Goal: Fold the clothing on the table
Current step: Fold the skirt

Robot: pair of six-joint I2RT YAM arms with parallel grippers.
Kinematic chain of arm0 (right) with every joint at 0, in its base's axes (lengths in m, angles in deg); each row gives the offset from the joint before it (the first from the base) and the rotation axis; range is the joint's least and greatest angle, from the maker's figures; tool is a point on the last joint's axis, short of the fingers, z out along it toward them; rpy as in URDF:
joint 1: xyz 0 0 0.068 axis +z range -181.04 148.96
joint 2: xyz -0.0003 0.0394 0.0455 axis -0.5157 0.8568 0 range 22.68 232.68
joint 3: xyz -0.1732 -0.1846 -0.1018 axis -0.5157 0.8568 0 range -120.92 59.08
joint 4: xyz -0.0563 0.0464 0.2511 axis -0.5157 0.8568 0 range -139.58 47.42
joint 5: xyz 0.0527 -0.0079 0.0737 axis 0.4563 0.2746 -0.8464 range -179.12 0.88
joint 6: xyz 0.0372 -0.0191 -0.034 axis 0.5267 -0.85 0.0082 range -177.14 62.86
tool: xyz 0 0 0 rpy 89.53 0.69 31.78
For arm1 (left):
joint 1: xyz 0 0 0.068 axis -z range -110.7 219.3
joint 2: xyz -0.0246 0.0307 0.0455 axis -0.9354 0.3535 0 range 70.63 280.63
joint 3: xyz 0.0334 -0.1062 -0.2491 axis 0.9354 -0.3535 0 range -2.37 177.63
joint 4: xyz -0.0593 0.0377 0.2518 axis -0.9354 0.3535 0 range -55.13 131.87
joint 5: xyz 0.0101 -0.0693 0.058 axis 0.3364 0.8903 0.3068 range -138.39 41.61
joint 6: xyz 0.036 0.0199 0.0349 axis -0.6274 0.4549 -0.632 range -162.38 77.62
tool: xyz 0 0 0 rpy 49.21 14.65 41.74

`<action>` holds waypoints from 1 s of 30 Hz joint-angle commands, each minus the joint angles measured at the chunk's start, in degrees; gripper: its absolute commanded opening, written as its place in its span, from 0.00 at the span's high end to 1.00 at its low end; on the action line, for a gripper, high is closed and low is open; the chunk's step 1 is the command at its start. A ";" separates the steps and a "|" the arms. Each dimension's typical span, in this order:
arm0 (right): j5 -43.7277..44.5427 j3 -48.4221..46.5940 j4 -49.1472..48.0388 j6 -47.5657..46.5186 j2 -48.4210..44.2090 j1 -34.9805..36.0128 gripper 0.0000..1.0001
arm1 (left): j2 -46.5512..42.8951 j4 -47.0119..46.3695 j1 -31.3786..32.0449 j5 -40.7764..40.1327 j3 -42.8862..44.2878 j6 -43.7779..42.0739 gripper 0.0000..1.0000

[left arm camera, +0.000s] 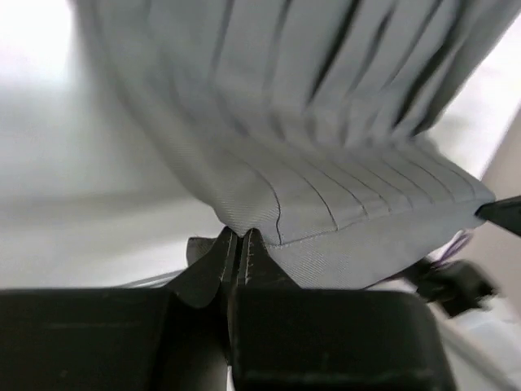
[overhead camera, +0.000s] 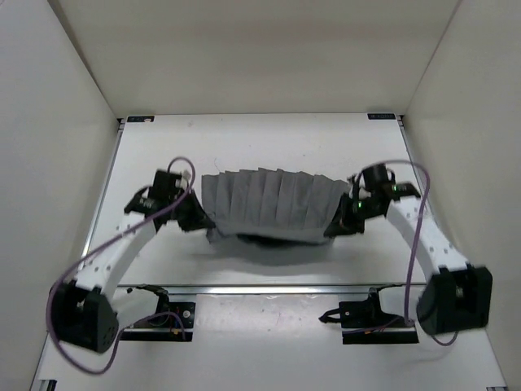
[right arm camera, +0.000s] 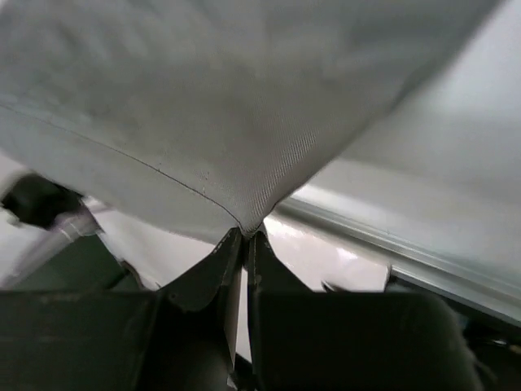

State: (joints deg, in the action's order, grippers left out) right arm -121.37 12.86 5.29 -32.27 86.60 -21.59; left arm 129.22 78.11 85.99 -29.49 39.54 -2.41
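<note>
The grey clothing [overhead camera: 273,204] hangs stretched between my two grippers above the white table [overhead camera: 244,142], its surface falling in vertical pleats. My left gripper [overhead camera: 205,225] is shut on the garment's left corner, and in the left wrist view that gripper [left arm camera: 237,238] pinches the hemmed clothing [left arm camera: 326,163] at its tip. My right gripper [overhead camera: 334,226] is shut on the right corner. The right wrist view shows that gripper [right arm camera: 245,235] nipping the point of the clothing [right arm camera: 228,106]. A dark shadow lies under the sagging lower edge.
A metal rail [overhead camera: 269,288] runs along the near edge of the table, with both arm bases on the near side of it. White walls close in the left, right and far sides. Purple cables loop from each arm.
</note>
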 commanded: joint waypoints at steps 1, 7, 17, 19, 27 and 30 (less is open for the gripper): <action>1.66 -18.75 -2.04 -3.85 13.80 -4.52 1.00 | 13.16 -3.95 -4.63 0.35 16.38 -3.04 0.93; 5.95 -49.53 2.23 -5.08 42.29 -9.28 0.76 | 44.10 -4.92 -10.44 7.52 42.19 -2.36 0.51; 9.76 -27.11 -13.97 -1.58 31.64 -13.04 0.49 | 37.15 -17.84 -12.56 9.52 24.02 1.26 0.40; 9.05 -19.30 -18.55 -0.43 29.86 -15.24 0.49 | 32.92 -16.62 -11.15 3.89 19.11 -0.15 0.37; 11.49 -9.60 -27.52 4.75 32.49 -17.37 0.48 | 31.23 -21.62 -6.06 -10.52 9.94 4.24 0.36; 11.51 -10.03 -29.47 6.34 35.83 -16.75 0.48 | 33.52 -21.45 -3.78 -15.20 11.70 4.59 0.35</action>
State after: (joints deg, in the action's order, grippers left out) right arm -111.27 3.16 -17.83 -28.41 120.35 -39.14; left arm 162.11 58.81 80.39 -37.21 50.21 1.02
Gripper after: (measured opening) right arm 0.520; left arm 0.649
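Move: The skirt's near edge is pinched in both grippers, and its far half lies on the table some 9 cm lower. From the left hand, the far left corner is about 26 cm ahead and 4 cm to the left, with the middle of the far half roughly 19 cm ahead and 18 cm to the right. From the right hand, the far right corner is around 27 cm ahead and 9 cm to the right, and that same middle 22 cm ahead and 14 cm to the left. The skirt's held near edge is swung quickly forward over its far half: both hands arc up and about 25 cm forward, opening on the way and letting go. They then sink and draw back roughly 10 cm towards the skirt's near corners, the right hand also veering 10 cm right while turning some 20 degrees clockwise. ##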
